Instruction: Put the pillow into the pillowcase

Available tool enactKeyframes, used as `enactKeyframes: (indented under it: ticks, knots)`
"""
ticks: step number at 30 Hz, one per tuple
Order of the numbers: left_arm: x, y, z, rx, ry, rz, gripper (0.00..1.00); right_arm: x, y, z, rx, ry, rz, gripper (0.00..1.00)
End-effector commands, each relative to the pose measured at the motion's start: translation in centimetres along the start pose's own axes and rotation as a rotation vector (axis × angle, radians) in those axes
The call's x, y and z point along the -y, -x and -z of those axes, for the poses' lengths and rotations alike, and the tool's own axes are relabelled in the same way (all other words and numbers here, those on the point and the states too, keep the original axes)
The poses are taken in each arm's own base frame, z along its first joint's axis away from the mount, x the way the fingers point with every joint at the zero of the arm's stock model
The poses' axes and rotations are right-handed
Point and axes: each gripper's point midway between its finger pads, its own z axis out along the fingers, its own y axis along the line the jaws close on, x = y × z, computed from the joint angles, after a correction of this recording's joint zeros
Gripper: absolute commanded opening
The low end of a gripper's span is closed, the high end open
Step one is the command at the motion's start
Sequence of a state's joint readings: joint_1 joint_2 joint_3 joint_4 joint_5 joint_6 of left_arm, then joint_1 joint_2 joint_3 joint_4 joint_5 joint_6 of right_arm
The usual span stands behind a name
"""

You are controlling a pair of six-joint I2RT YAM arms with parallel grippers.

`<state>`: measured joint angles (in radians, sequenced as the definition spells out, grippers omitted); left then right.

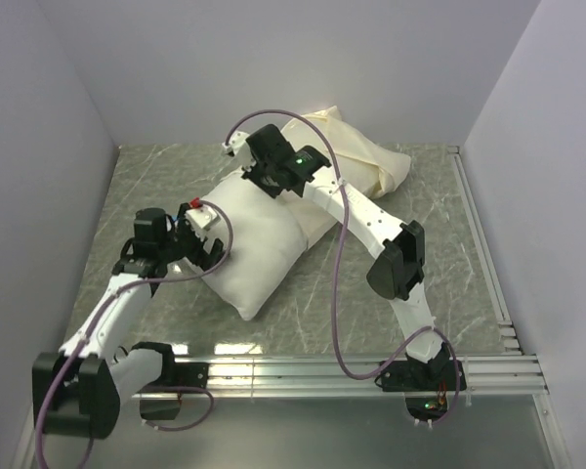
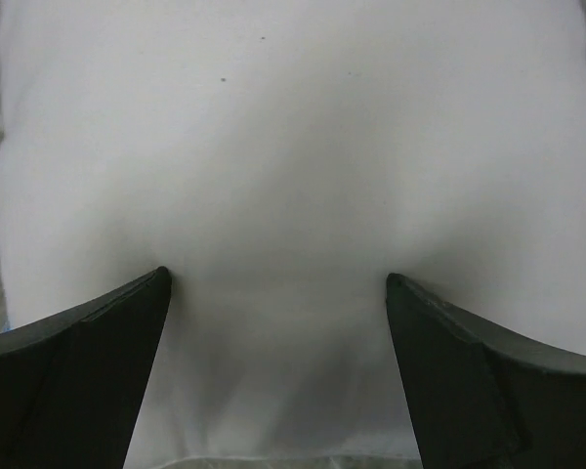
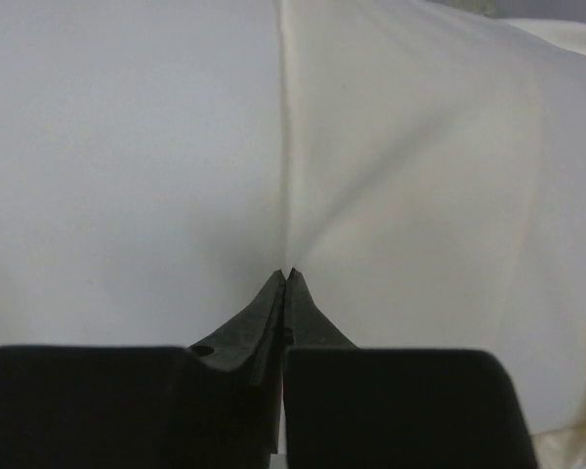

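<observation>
The plump white pillow (image 1: 264, 244) lies diagonally on the table, its far end inside the cream pillowcase (image 1: 356, 156). My right gripper (image 1: 256, 182) sits at the pillowcase's mouth. In the right wrist view this right gripper (image 3: 286, 273) is shut on the pillowcase (image 3: 420, 176) edge, with creases fanning out from the tips, and the pillow (image 3: 127, 147) lies to the left. My left gripper (image 1: 213, 252) is at the pillow's left side. Seen from the wrist, the left gripper (image 2: 276, 281) is open, both fingertips (image 2: 159, 280) pressing into the pillow (image 2: 293, 147).
The grey marbled tabletop (image 1: 439, 244) is boxed in by pale walls on three sides. Metal rails (image 1: 371, 369) run along the near edge and the right side. A purple cable (image 1: 340, 283) loops over the right arm.
</observation>
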<state>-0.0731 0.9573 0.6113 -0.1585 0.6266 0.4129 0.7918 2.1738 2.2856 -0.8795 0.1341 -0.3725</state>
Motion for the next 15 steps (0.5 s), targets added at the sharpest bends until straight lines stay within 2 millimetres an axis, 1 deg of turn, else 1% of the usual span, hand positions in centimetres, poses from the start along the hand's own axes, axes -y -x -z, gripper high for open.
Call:
enactKeyframes:
  ticks: [1, 2, 3, 4, 5, 6, 7, 8, 10, 11, 12, 14, 15]
  knots:
    - [-1.8, 1.6, -2.3, 0.006, 0.024, -0.15, 0.99, -2.0, 3.6, 4.4, 0.127, 0.114, -0.022, 0.0]
    - [-0.8, 1.1, -3.8, -0.008, -0.024, -0.155, 0.98, -2.6, 3.8, 4.6, 0.134, 0.141, -0.015, 0.0]
    - [0.0, 1.0, -4.5, -0.008, -0.05, -0.168, 0.91, -3.0, 3.8, 4.8, 0.136, 0.159, -0.014, 0.0]
    - [0.7, 0.4, -5.3, -0.024, -0.071, -0.166, 0.7, -3.8, 4.3, 5.1, 0.15, 0.185, -0.017, 0.0]
    - [1.7, 1.5, -6.3, 0.021, -0.088, -0.197, 0.55, -4.3, 4.5, 5.3, 0.155, 0.204, -0.01, 0.0]
    - [2.4, 1.4, -6.7, 0.028, -0.098, -0.14, 0.36, -5.0, 4.8, 5.7, 0.166, 0.23, -0.003, 0.0]
    - [2.8, 1.9, -7.2, 0.05, -0.111, -0.106, 0.02, -5.9, 5.0, 6.2, 0.171, 0.257, 0.005, 0.0]
    - [2.7, 3.5, -7.5, 0.109, -0.099, -0.035, 0.01, -7.1, 5.4, 6.7, 0.186, 0.306, 0.013, 0.0]
    - [2.6, 6.1, -7.2, 0.194, -0.097, -0.001, 0.01, -8.8, 5.8, 8.2, 0.199, 0.365, 0.014, 0.0]
    - [2.0, 8.6, -6.8, 0.281, -0.062, 0.034, 0.01, -9.7, 5.7, 8.8, 0.202, 0.409, 0.014, 0.0]
    - [1.5, 9.9, -6.3, 0.322, -0.034, 0.049, 0.0, -10.0, 6.0, 10.2, 0.221, 0.427, 0.011, 0.0]
    - [1.3, 12.4, -5.2, 0.396, -0.006, 0.075, 0.01, -10.2, 6.2, 11.2, 0.239, 0.453, 0.0, 0.0]
    - [1.3, 13.0, -5.0, 0.409, 0.001, 0.079, 0.0, -10.5, 6.4, 12.4, 0.256, 0.49, -0.005, 0.0]
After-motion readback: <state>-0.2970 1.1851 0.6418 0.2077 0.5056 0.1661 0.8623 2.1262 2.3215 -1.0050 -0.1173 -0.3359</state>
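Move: The left hand hovers wide open over the pillow's bare near end; the middle of that bare part lies about 11 cm to its right, 4 cm ahead and 7 cm below. The pillowcase hem is some 14 cm ahead and 14 cm right of the left hand. The right hand already pinches this hem; from it the bare pillow's middle is about 12 cm back, 2 cm left and 8 cm below, the case's body 7 cm ahead and 16 cm right. Sweeping to the right, about 7 cm, and a little forward, the left hand dips some 3 cm into the bare pillow, shuts from wide open on a fold of it, then lifts about 4 cm. Meanwhile the right hand keeps its pinch on the hem and drags it back about 8 cm and 4 cm left towards the left gripper, turning slightly counter-clockwise. ##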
